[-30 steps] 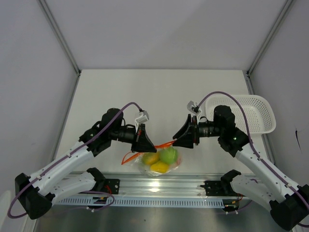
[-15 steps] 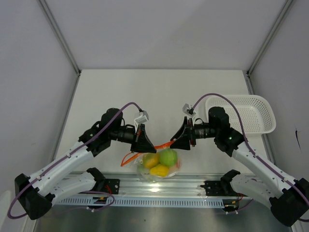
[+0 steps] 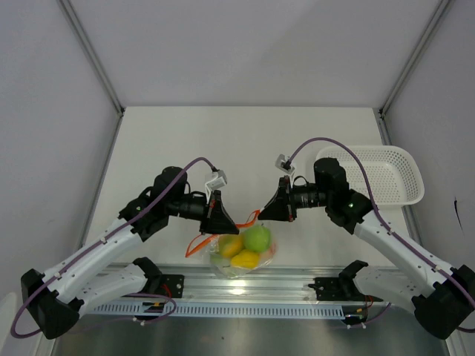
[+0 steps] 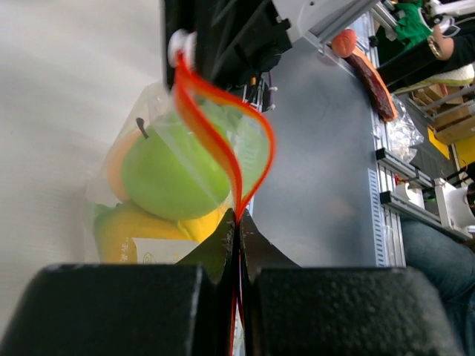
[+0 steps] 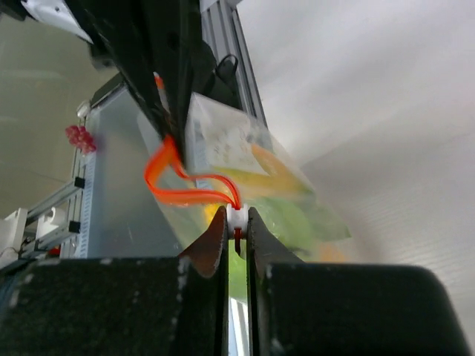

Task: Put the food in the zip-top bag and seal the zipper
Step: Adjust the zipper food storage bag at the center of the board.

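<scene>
The zip-top bag (image 3: 241,251) lies at the near table edge, between my two grippers, and holds the food: a green apple (image 3: 257,239) and yellow-orange fruits (image 3: 243,259). Its orange-red zipper (image 3: 249,220) runs from one gripper to the other. My left gripper (image 3: 236,222) is shut partway along the zipper (image 4: 215,133), whose two strips bow apart past the fingertips. The apple (image 4: 171,174) shows through the plastic. My right gripper (image 5: 237,215) is shut on the white slider (image 5: 237,217) at the zipper's (image 5: 178,194) right end.
A white mesh basket (image 3: 378,174) stands at the right, behind my right arm. The metal rail (image 3: 245,285) with the arm bases runs just in front of the bag. Grey walls close in the table on three sides.
My right gripper has moved left to the bag and shut on the zipper's white slider. The left gripper has kept its hold.
</scene>
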Motion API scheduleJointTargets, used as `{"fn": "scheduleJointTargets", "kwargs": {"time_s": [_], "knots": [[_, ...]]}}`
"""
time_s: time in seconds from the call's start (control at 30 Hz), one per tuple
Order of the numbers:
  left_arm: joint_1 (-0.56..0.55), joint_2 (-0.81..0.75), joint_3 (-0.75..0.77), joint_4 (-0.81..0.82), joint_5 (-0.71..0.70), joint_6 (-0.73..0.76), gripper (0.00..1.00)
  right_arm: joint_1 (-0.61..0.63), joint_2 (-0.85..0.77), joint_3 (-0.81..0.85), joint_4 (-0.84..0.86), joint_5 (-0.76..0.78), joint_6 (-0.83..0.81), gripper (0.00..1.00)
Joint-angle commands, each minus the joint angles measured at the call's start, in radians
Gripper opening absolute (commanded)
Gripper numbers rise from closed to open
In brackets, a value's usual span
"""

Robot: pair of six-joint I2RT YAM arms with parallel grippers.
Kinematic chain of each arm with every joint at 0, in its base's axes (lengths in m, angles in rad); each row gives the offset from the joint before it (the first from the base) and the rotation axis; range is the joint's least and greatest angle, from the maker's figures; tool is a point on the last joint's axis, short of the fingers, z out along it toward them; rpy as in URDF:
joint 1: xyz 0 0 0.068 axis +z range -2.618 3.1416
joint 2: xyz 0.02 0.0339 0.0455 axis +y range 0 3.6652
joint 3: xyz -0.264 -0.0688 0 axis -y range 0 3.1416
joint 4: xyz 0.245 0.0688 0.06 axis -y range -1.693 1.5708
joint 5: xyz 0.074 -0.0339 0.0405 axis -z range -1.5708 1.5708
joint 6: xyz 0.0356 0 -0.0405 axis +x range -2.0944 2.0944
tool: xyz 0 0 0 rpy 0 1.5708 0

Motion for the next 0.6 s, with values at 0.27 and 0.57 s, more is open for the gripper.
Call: {"fn": "scheduleJointTargets", "kwargs": {"time_s": [0.27,0.57], "knots": [[0.010,0.038,0.063,-0.107,-0.135,0.036,0.00,0.274,0.003,0.338,-0.334,0.438,-0.185,0.00],[0.009,-0.070,0.030,-0.082,-0.221,0.058,0.56,0.272,-0.018,0.263,-0.280,0.453,-0.154,0.00]]}}
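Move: The right fingers already grip the white piece at the zipper's right end, about 5 cm ahead and 8 cm right of the left fingers, which pinch the zipper farther along. The bag's food-filled body lies roughly 1 cm back, 3 cm right and 11 cm below the left hand; from the right hand, some 6 cm back and 5 cm left. The green apple is 1 cm ahead and 6 cm right of the left hand, 10 cm down; the zipper's loose end hangs 16 cm left, 6 cm back and slightly lower. Keeping its grip on the zipper's right end, the right hand jerks up nearly 7 cm, drifting back and left, then eases down about 3 cm and slightly forward as its fingers dip and the wrist rolls. The left hand, still shut at first, goes forward and down about 2.5 cm, turning some 10 degrees counter-clockwise, then opens nearly halfway around the zipper, ending its pinch. ##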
